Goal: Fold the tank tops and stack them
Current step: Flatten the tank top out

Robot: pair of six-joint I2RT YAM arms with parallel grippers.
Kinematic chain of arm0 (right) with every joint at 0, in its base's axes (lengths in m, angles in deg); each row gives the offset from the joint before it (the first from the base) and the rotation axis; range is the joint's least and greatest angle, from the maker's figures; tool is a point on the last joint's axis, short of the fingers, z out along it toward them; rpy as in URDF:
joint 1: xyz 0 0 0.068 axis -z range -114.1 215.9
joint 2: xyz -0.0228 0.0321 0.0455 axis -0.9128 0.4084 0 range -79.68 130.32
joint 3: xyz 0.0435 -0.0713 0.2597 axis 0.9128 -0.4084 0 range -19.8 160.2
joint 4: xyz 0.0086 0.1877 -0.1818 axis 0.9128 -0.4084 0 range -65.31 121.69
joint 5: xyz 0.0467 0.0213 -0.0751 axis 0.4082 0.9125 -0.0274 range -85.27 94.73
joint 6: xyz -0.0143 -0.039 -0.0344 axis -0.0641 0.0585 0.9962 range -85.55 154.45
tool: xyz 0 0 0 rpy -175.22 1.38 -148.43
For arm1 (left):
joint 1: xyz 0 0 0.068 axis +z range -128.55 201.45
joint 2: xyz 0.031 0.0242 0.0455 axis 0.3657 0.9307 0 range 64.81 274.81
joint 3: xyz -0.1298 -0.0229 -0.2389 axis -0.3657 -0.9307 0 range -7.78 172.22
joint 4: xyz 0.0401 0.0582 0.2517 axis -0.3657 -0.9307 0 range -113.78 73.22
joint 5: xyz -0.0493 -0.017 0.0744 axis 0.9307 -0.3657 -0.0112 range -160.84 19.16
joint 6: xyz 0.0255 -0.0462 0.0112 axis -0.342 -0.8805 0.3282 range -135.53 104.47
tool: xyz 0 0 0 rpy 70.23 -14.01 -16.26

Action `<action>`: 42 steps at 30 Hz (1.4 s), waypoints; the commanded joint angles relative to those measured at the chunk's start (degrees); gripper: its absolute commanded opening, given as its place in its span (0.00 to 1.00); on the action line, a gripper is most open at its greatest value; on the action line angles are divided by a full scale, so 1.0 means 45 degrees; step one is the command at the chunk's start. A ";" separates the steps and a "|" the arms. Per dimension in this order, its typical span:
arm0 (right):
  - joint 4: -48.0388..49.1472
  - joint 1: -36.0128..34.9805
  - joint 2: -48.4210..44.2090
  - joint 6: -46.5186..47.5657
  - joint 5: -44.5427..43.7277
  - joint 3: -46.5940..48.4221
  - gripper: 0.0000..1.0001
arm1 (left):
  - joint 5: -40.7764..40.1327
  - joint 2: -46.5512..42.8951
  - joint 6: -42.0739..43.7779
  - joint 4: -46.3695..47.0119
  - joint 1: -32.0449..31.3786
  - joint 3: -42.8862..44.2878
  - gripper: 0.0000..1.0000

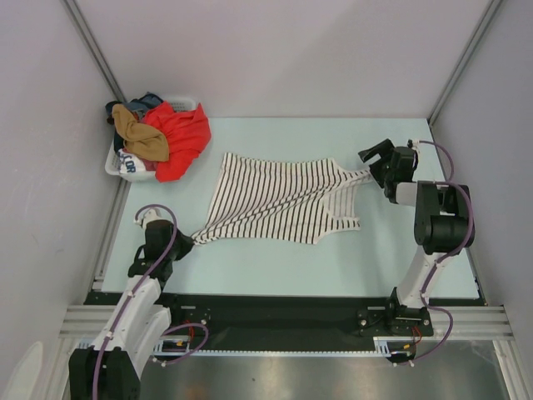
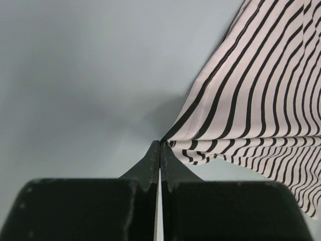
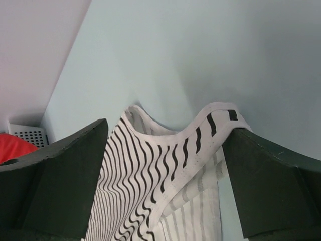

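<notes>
The white tank top with thin black stripes [image 1: 279,200] lies spread across the pale table, hem to the left and straps to the right. My left gripper [image 1: 188,240] is shut on its near-left hem corner, which the left wrist view shows pinched at the fingertips [image 2: 160,144] and lifted a little. My right gripper [image 1: 376,166] stands open around a shoulder strap. In the right wrist view the strap [image 3: 210,128] drapes against the right finger [image 3: 261,186], with the jaws wide apart [image 3: 166,128]. The tan-brown tank top [image 1: 140,136] lies bunched in the basket.
A white laundry basket [image 1: 115,164] stands at the back left corner, holding a red garment [image 1: 181,137] and other clothes. Grey walls close in the table on the left, back and right. A black rail [image 1: 275,310] runs along the near edge.
</notes>
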 commanded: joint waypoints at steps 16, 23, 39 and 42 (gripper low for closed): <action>-0.0219 -0.0051 0.0002 -0.0263 0.3100 -0.0230 1.00 | 0.0150 0.0504 0.0676 0.0630 0.0201 0.0434 0.00; 0.0426 -0.0344 0.0238 -0.0771 0.3004 -0.0425 0.98 | 0.0248 0.0778 0.0793 0.0747 0.0201 0.0532 0.00; -0.3515 -0.0793 -0.4212 0.1747 0.1247 -0.2041 1.00 | 0.0404 0.0680 0.0969 0.0903 0.0201 0.0513 0.00; -0.4452 -0.0852 -0.5501 0.2157 0.1051 -0.2688 1.00 | 0.0502 0.0700 0.1067 0.0942 0.0201 0.0532 0.00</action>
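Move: The right hand's rear fingertip is on the tank top's stretched-out strap end, about 3 cm back, 2 cm right and 4 cm below the hand point. The upper neckline corner lies some 12 cm left and level fore-and-aft, the lower strap about 20 cm back and 7 cm left, both roughly 5 cm lower. From the left hand, still pinching the near hem corner, the strap end is some 25 cm ahead and 65 cm right, at about its height. The open right hand shifts 5 cm left, dips, then lifts off the strap, drawing back about 5 cm. ##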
